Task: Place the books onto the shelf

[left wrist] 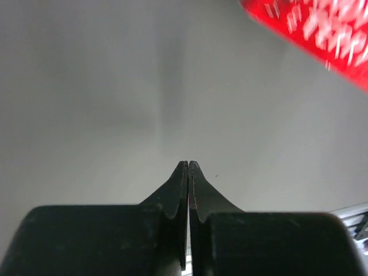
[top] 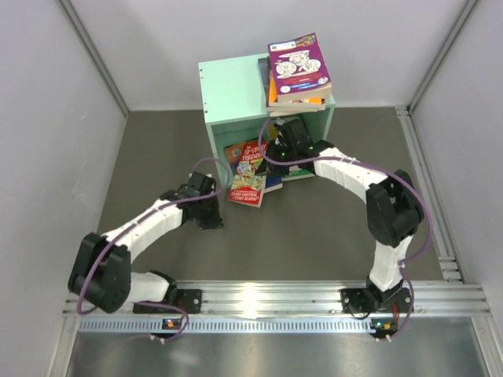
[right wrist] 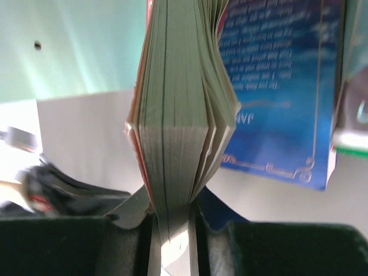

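The mint-green shelf (top: 229, 93) stands at the back with a stack of books on its top, a purple one (top: 299, 61) uppermost. More books are in its open front, among them a red one (top: 247, 190) and an orange-and-blue one (top: 245, 152). My right gripper (top: 286, 135) is at the shelf's opening. In the right wrist view this gripper (right wrist: 172, 215) is shut on the page edge of a thick book (right wrist: 178, 109), whose pages fan apart. My left gripper (left wrist: 188, 164) is shut on nothing over bare floor, left of the red book (left wrist: 322, 29).
Beside the held book a blue cover (right wrist: 276, 86) leans, and a green-edged book (right wrist: 352, 135) is at the right. The shelf's pale wall (right wrist: 75, 46) is close on the left. Grey walls enclose the dark floor (top: 157, 157); an aluminium rail (top: 275, 294) runs along the near edge.
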{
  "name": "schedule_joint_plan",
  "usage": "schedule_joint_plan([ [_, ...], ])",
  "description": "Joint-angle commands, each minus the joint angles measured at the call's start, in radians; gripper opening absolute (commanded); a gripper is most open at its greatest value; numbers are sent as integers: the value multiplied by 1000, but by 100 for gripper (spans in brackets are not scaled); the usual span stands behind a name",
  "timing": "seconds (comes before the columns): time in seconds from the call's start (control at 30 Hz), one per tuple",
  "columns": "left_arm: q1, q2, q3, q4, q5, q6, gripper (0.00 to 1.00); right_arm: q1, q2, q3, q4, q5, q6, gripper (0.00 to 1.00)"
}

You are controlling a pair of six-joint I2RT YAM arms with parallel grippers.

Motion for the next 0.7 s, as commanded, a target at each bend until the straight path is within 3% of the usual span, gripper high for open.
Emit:
schedule_joint_plan([
  [0.0, -79, 78, 48, 154, -39, -49, 0, -35, 50, 115, 60, -56, -21, 0],
  [0.27, -201, 415, 260, 259, -40, -118, 0, -51, 127, 175, 60, -104, -2, 1],
  [0.37, -217, 529, 355, 264, -39, -118, 0, -72, 154, 195, 61, -128, 8, 6],
  [0.47, -218, 612, 441, 270, -14, -129, 0, -80, 171, 221, 63, -153, 21, 36],
  [0.5, -218, 626, 480, 268, -11, -132, 0, -86, 179, 227, 63, -159, 22, 58],
  [0.6, -220, 655, 548, 255, -7, -143, 0, -94, 173, 238, 60, -173, 28, 79],
  [0.67, -220, 657, 574, 250, 0, -143, 0, -100, 158, 232, 52, -185, 19, 83],
])
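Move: The right hand still pinches the red treehouse book by its right edge, in front of the shelf; the blue Jane Eyre book it is bound for lies about 12 cm ahead, 3 cm left and 11 cm below. From this hand the yellow book is about 15 cm ahead, 8 cm right and 8 cm lower, and the shelf's left wall edge 6 cm ahead, 11 cm left, 2 cm below. From the closed left hand, the treehouse book's middle is about 15 cm ahead, 10 cm right and 3 cm above. The right hand carries the treehouse book forward into the shelf's left part over the blue Jane Eyre book, about 7 cm in all and dipping slightly, and in the last stretch opens wide to let go while still moving forward with a slight shift to the right. The left hand, fingers kept shut, sweeps right from the start and soon forward as well, about 14 cm right and 10 cm forward while sinking some 4 cm, until its tips are close at the book's near edge, perhaps just touching it. ##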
